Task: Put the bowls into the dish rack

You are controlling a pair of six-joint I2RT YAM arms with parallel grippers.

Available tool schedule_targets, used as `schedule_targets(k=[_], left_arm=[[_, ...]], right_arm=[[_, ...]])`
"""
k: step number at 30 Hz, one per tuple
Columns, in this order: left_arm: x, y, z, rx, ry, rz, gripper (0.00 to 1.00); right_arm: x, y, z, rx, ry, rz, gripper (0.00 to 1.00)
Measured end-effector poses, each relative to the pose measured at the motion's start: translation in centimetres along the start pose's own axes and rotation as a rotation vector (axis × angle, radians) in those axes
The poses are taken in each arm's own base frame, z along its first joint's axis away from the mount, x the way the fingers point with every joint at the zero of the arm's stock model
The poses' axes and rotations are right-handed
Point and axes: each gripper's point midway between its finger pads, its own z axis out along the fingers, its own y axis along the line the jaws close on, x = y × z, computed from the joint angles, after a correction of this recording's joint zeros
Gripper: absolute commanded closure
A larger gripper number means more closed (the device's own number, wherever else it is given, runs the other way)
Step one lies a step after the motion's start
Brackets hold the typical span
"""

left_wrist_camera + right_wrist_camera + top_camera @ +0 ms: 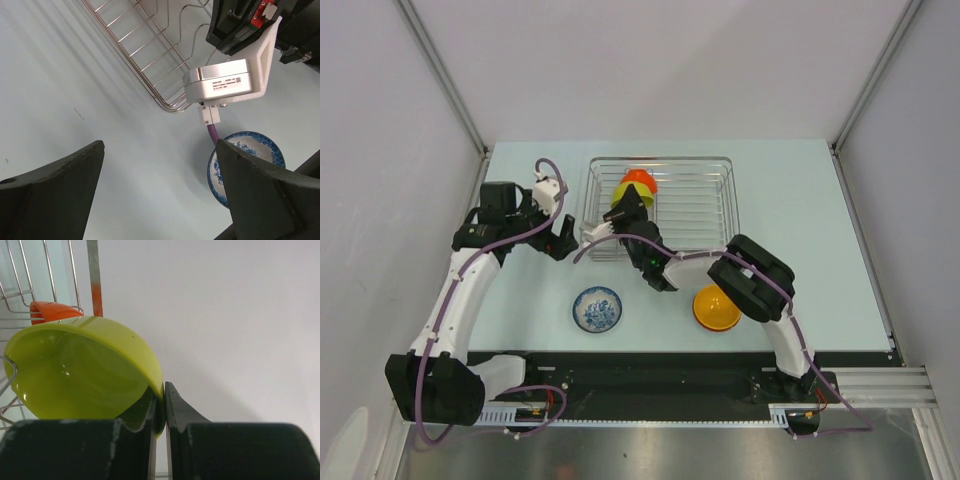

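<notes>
The silver wire dish rack (705, 215) stands at the back middle of the table. A red-orange bowl (640, 177) rests on edge inside it. My right gripper (626, 206) is shut on the rim of a yellow-green bowl (631, 190) and holds it over the rack, just in front of the red-orange one. The right wrist view shows the gripper (164, 388) pinching the green bowl (80, 370), with the red-orange bowl (50, 310) behind it. A blue-patterned bowl (597, 308) and an orange-yellow bowl (713, 310) lie on the table. My left gripper (558, 240) hangs open and empty beside the rack's left end.
In the left wrist view the rack's corner (150, 55), the right arm's silver camera box (222, 85) and the blue-patterned bowl (255, 150) lie beyond my open fingers (55, 185). The right arm's elbow (752, 275) overhangs the orange-yellow bowl. Grey walls enclose the table.
</notes>
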Motion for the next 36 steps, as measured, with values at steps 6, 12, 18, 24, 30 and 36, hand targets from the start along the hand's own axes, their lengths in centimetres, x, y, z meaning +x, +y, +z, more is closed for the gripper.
schedule_targets(k=[6,12,18,24,30,36], left_arm=[[0.4,-0.1,0.2,0.011,0.005,-0.008,0.01],[0.5,-0.1,0.2,0.014,0.003,-0.010,0.01],[0.7,-0.1,0.3,0.013,0.005,-0.013,0.01],[0.6,0.0,0.3,0.013,-0.002,-0.012,0.01],[0.5,0.0,0.3,0.012,-0.004,-0.012,0.01],[0.5,0.1,0.3,0.011,-0.004,-0.013,0.01]], right_arm=[[0.0,0.3,-0.2,0.041,0.021,-0.011,1.00],[0.2,0.7,-0.5,0.057,0.044,-0.023,1.00],[0.3,1.3,-1.2,0.046,0.048,-0.015,0.94],[0.7,1.2,-1.8,0.019,0.069,0.026,0.84],[0.7,1.7,-2.4,-0.064,0.083,0.046,0.72],[0.5,2.5,-3.0,-0.139,0.089,0.066,0.59]])
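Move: The right hand already holds the green bowl by its top rim, opening towards the robot. The slot for it has its middle about 8 cm below this hand, some 2 cm to its right and 1 cm back. The red bowl stands in the rack roughly 4 cm ahead, 2 cm right and 8 cm down; the rack's front rail is about 12 cm back, level sideways and 9 cm down. From the left hand the slot is around 12 cm ahead, 17 cm right and 6 cm lower. Still pinching the green bowl's rim, the right hand eases down about 3 cm, back a little over 2 cm and slightly right, into the rack in front of the red bowl. The fingertips tip up slightly, then down by over 10 degrees, and late on the fingers part to about a third open around the rim while the hand keeps sinking and drawing back. ##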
